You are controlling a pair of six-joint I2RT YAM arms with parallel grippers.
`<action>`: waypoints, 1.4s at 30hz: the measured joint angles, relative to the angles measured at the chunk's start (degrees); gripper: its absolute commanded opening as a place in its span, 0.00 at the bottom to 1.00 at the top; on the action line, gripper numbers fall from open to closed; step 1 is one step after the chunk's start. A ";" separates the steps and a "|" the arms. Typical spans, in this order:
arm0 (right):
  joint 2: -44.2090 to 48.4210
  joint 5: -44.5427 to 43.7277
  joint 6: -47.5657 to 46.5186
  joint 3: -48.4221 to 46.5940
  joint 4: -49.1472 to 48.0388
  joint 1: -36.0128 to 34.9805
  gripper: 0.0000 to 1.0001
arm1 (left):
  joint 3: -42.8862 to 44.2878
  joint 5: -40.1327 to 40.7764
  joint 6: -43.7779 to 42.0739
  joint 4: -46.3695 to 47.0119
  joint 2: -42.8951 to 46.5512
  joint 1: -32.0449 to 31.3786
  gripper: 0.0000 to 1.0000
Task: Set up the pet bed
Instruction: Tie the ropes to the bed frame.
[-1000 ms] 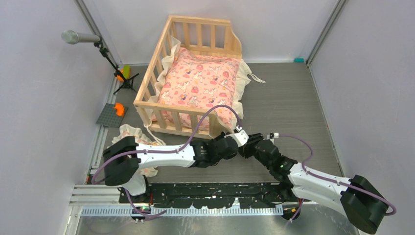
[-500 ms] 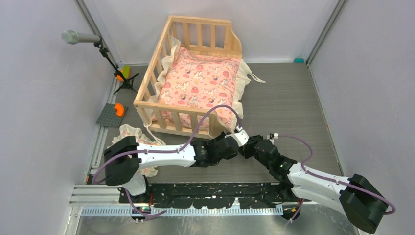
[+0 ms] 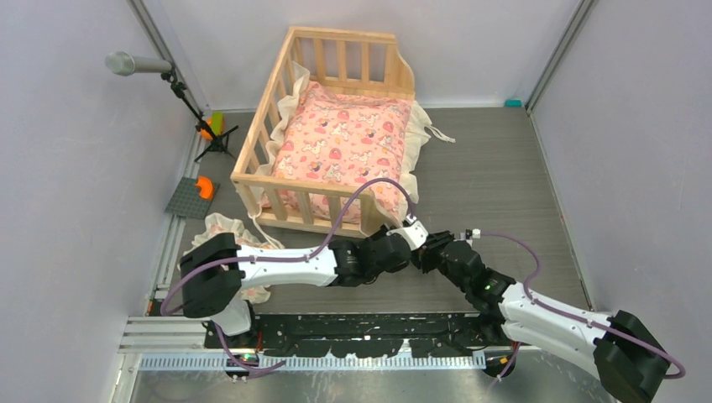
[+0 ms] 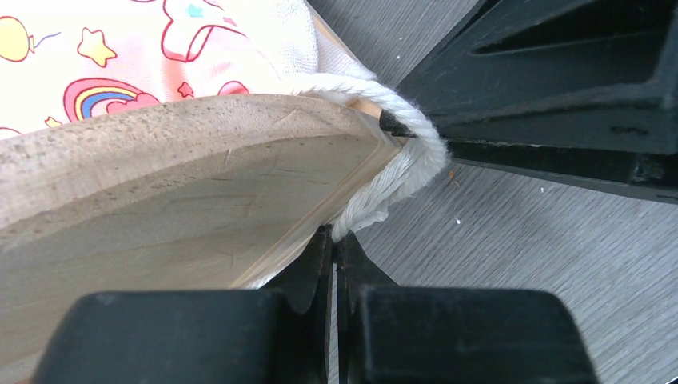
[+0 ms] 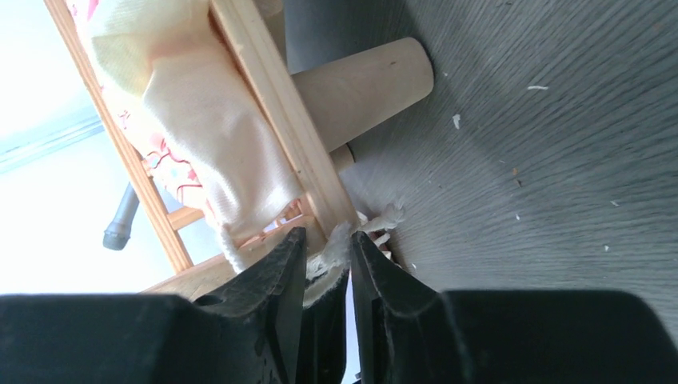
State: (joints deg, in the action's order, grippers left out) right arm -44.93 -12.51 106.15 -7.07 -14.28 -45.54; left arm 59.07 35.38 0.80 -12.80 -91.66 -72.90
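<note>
The pet bed [image 3: 252,176], a pale wooden slatted frame, stands at the back left with a pink printed cushion [image 3: 340,143] inside it. Both grippers meet at its near right corner. My left gripper [image 3: 406,237] [image 4: 334,240] is shut on the cushion's white tie cord [image 4: 416,152], which wraps round the bed's corner board [image 4: 200,176]. My right gripper [image 3: 425,248] [image 5: 328,244] faces it from the right. Its jaws stand a little apart, with the cord's frayed end [image 5: 344,240] between them, beside the bed's round leg [image 5: 360,88].
A small frilled pillow [image 3: 227,231] lies on the floor under my left arm. A microphone stand [image 3: 138,63] and a grey plate with an orange piece [image 3: 191,197] are at the left wall. A teal item [image 3: 512,103] sits at the back right.
My right arm's rear link has sunk slightly toward the near edge. Both grippers stay at the bed's corner, the left still holding the cord.
</note>
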 measured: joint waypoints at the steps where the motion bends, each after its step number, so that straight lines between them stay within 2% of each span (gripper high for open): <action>1: 0.87 0.00 0.00 0.00 0.57 0.00 0.30 | 0.07 0.02 0.07 0.13 -0.11 0.00 0.00; 6: 3.67 -0.04 0.00 0.00 2.71 0.00 0.19 | 0.79 0.02 0.20 0.17 -0.76 0.02 0.00; 8: 3.80 -0.09 0.09 0.00 3.19 0.00 0.18 | 0.92 0.02 0.24 0.31 -0.96 0.02 0.00; 13: 3.17 -0.07 0.11 0.02 3.39 0.00 0.27 | 0.92 0.04 0.24 0.33 -0.96 0.02 0.00; 16: 1.77 -0.09 0.26 0.11 3.04 0.00 0.28 | 0.92 0.04 0.26 0.33 -0.96 0.02 0.00; 20: 0.66 -0.31 0.44 0.24 2.01 0.00 0.17 | 0.92 0.07 0.26 0.33 -0.98 0.02 0.00; 24: -0.07 -0.57 0.48 0.26 0.72 0.02 0.01 | 0.92 0.09 0.26 0.33 -0.98 0.04 0.00; 28: -0.22 -0.70 0.57 0.26 0.44 0.02 0.00 | 0.92 0.13 0.28 0.33 -0.98 0.11 0.01; 31: -0.07 -0.79 0.48 0.26 0.57 0.02 0.00 | 0.92 0.13 0.33 0.33 -0.98 0.11 0.14; 33: 0.48 -0.87 0.42 0.26 0.72 0.00 0.00 | 0.92 0.00 0.39 0.35 -0.98 0.13 0.26; 35: 1.18 -1.01 0.24 0.22 1.14 0.02 0.00 | 0.92 -0.92 0.68 0.39 -0.98 0.09 0.32; 42: 2.36 -1.40 -0.39 0.22 3.98 0.00 0.00 | 1.03 -2.86 1.46 0.17 -0.98 -0.04 0.36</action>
State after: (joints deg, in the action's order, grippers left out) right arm -42.57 -13.91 105.75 -6.85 -10.31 -45.54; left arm 60.10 32.51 2.26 -12.62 -92.64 -72.95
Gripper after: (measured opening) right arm 0.017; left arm 0.355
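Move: The left gripper already holds the rope below the bed frame's near right corner; that corner is about 1 cm ahead, 1 cm right and a little above it, with the rope loop around it. From the right gripper, part-open beside the same corner, the rope at its tips is roughly 1 cm ahead and 1 cm left, and the frame corner about 2 cm ahead and 2 cm left. The pink cushion's middle lies some 20 cm ahead of the left gripper and 15 cm to its left. Keep the left gripper's pinch on the rope, easing it about half a centimetre right. Meanwhile work the right gripper up a little, then down roughly 1 cm beside the frame corner, and shut it fully at the rope. Only then open the left fingers about a third to let go, backing that hand off slightly right and back; ease the shut right gripper a touch right. ##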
